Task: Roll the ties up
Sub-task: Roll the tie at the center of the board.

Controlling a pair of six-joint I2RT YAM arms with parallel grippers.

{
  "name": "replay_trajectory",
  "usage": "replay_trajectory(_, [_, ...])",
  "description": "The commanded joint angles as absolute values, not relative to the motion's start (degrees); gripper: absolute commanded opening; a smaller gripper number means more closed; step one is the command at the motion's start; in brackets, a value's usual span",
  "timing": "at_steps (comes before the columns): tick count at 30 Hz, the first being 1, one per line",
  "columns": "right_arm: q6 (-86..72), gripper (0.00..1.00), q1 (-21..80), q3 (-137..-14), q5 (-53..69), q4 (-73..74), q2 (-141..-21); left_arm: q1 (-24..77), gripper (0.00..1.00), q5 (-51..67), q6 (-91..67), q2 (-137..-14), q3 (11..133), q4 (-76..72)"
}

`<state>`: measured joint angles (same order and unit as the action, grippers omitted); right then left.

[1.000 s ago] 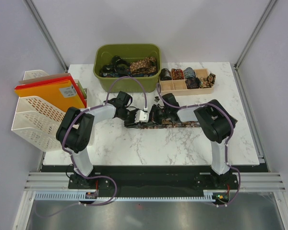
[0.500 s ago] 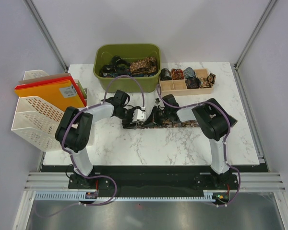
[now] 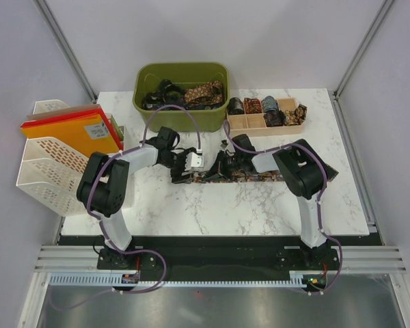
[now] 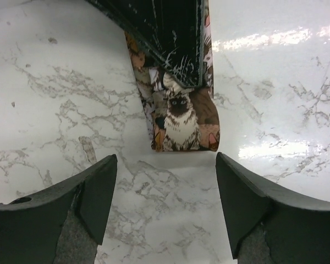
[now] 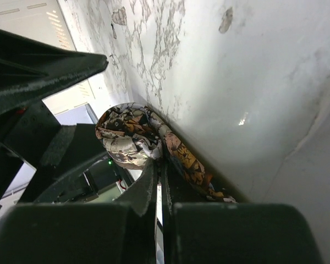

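A tie [image 3: 260,176] with a brown-gold cat print lies stretched left to right across the marble table. In the left wrist view its end [image 4: 181,124] is curled into a small roll on the marble, my right gripper's black finger showing behind it. My left gripper [image 4: 165,181] stands open just short of that end and touches nothing; from above the left gripper [image 3: 182,169] sits at the tie's left end. My right gripper [image 5: 160,165] is shut, pinching the tie, whose fabric curls into a small coil [image 5: 129,135] at its fingertips. From above the right gripper [image 3: 220,167] is on the tie just right of the left one.
A green bin [image 3: 145,102] of loose ties stands at the back centre. Beside it a wooden divided tray [image 3: 256,124] holds several rolled ties [image 3: 253,105]. A white file rack [image 3: 44,167] with orange folders [image 3: 75,130] stands at the left edge.
My left gripper has opened wider and drawn back to the left, off the tie's end. The right gripper stays shut in place.
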<state>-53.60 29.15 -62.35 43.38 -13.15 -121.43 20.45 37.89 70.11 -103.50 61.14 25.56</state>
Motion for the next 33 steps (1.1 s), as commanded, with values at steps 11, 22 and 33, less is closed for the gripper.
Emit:
replay_trajectory(11, [-53.0, 0.00, 28.4, -61.8, 38.7, -12.0, -125.9, 23.1, 0.41, 42.3, 67.2, -99.6, 62.2, 23.5])
replay_trajectory(22, [-53.3, 0.00, 28.4, -62.1, 39.2, -12.5, -126.1, 28.5, 0.38, 41.0, 63.0, -102.3, 66.3, 23.5])
replay_trajectory(33, [-54.1, 0.00, 28.3, -61.9, 40.4, -14.1, -126.1, 32.0, 0.45, 37.4, 60.0, -107.6, 71.6, 27.1])
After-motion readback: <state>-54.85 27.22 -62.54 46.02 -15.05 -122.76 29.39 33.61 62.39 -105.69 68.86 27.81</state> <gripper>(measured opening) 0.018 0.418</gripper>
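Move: The tie's rolled end lies about 5 cm to the left gripper's right, level with it fore and aft and at about its height; from the right fingertips it is roughly 2 cm left and 1 cm back. The unrolled strip runs on rightwards, its middle some 29 cm right of the left gripper and 1 cm ahead. The green bin stands about 28 cm straight ahead of the left gripper; the compartment tray, 21 cm ahead and 28 cm right. Bring the left gripper about 5 cm right to the tie's roll, narrowing its wide-open fingers to roughly half that gap early on, then rising some 2 cm as it goes, so that the tips close in on the roll's two side edges. Keep the right fingers shut at the crease between roll and strip, giving way about 1 cm right and forward at the end. ##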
